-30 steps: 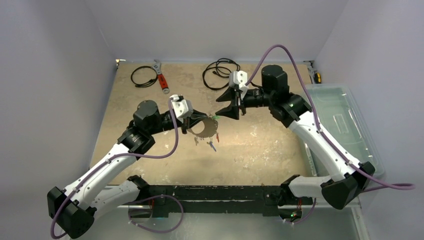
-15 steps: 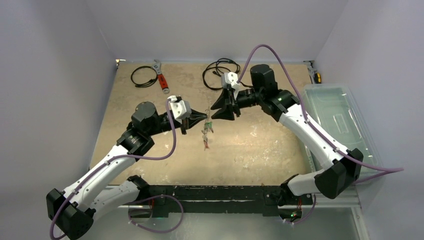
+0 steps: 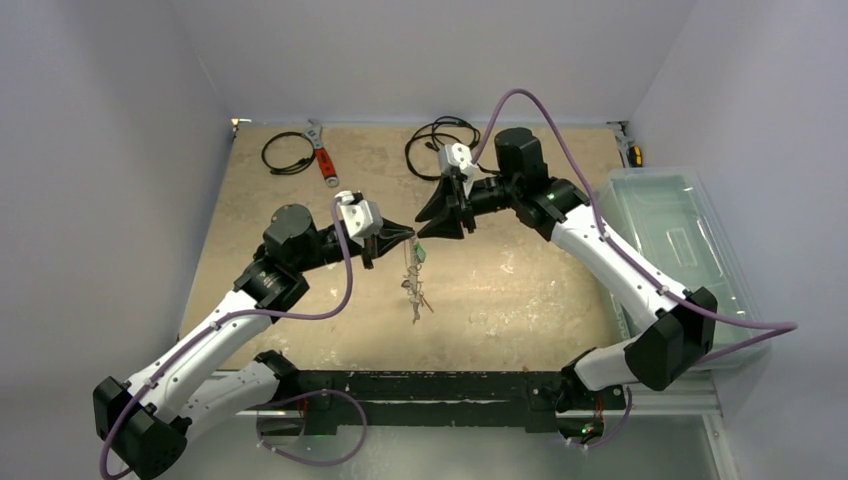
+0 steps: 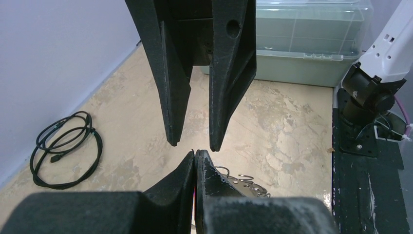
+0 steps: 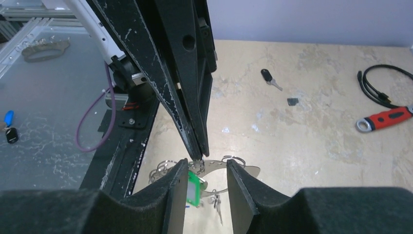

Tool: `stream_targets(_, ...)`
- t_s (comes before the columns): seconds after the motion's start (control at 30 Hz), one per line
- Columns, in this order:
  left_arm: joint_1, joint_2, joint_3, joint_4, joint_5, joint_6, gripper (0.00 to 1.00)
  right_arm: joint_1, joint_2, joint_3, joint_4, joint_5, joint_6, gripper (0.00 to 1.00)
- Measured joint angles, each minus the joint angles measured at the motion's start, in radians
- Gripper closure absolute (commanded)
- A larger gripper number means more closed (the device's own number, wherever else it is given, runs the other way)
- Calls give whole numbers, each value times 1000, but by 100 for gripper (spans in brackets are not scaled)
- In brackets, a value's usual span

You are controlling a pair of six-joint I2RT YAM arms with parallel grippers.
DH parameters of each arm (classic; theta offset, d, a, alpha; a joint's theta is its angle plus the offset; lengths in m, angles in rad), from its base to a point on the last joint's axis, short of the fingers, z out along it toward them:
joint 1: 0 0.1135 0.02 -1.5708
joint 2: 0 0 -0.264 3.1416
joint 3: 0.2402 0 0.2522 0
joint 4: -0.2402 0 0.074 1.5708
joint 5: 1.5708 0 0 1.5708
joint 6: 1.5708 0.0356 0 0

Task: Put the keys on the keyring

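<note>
The keyring (image 3: 411,283) hangs edge-on over the middle of the table, a flat silvery ring with small wire loops and keys dangling from it. My left gripper (image 3: 408,236) is shut on its top edge; in the left wrist view the left gripper (image 4: 195,154) shows closed tips with the keyring (image 4: 243,184) just behind them. My right gripper (image 5: 207,187) faces it tip to tip, jaws apart and empty above a green-tagged key (image 5: 194,190) that hangs from the keyring (image 5: 238,168). The tag hangs below the right fingers, clear of them. A dark-headed key (image 5: 269,78) lies loose on the table.
A red-handled wrench (image 3: 322,155) and two black coiled cables (image 3: 290,152) (image 3: 440,140) lie along the far edge. A clear plastic bin (image 3: 690,240) stands at the right. The black base rail (image 3: 430,385) runs along the near edge.
The keyring has swung from lying broad-side under the left gripper to hanging edge-on. The right arm has moved left towards it and its jaws have narrowed.
</note>
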Motion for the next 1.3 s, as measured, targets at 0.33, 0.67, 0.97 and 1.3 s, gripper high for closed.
stream_targets(0.33, 0, 0, -5, 3, -18, -11, 100, 20, 60, 0, 14, -10, 2, 75)
stream_targets(0.67, 1, 0, -9, 3, -36, -11, 100, 25, 71, 0, -4, -9, -14, 100)
stream_targets(0.97, 1, -7, -6, -34, -56, 37, 42, 59, 72, 66, -125, 156, -40, 100)
stream_targets(1.3, 1, -18, 0, -43, -81, 52, 41, 134, 72, 212, -333, 493, -80, 100)
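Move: The keyring hangs from my left fingers, which still pinch its top; its middle is about 5 cm below that hand and 1 cm back. From my half-open right hand the keyring's middle is some 6 cm below, 2 cm to the left and 2 cm back. The left fingertips lie about 1 cm left, 1 cm back and 2 cm below that hand, and the green key roughly 1 cm left, 2 cm back and 5 cm below it. I hand the keyring over: my right hand sinks about 2.5 cm and edges left beside my left fingertips, then shuts on metal at the keyring's top while my left holds nearly still. My left fingers then spread wide and let go; my right, keeping its pinch, goes forward some 2.5 cm, easing right, its fingers dipping and swinging clockwise. ##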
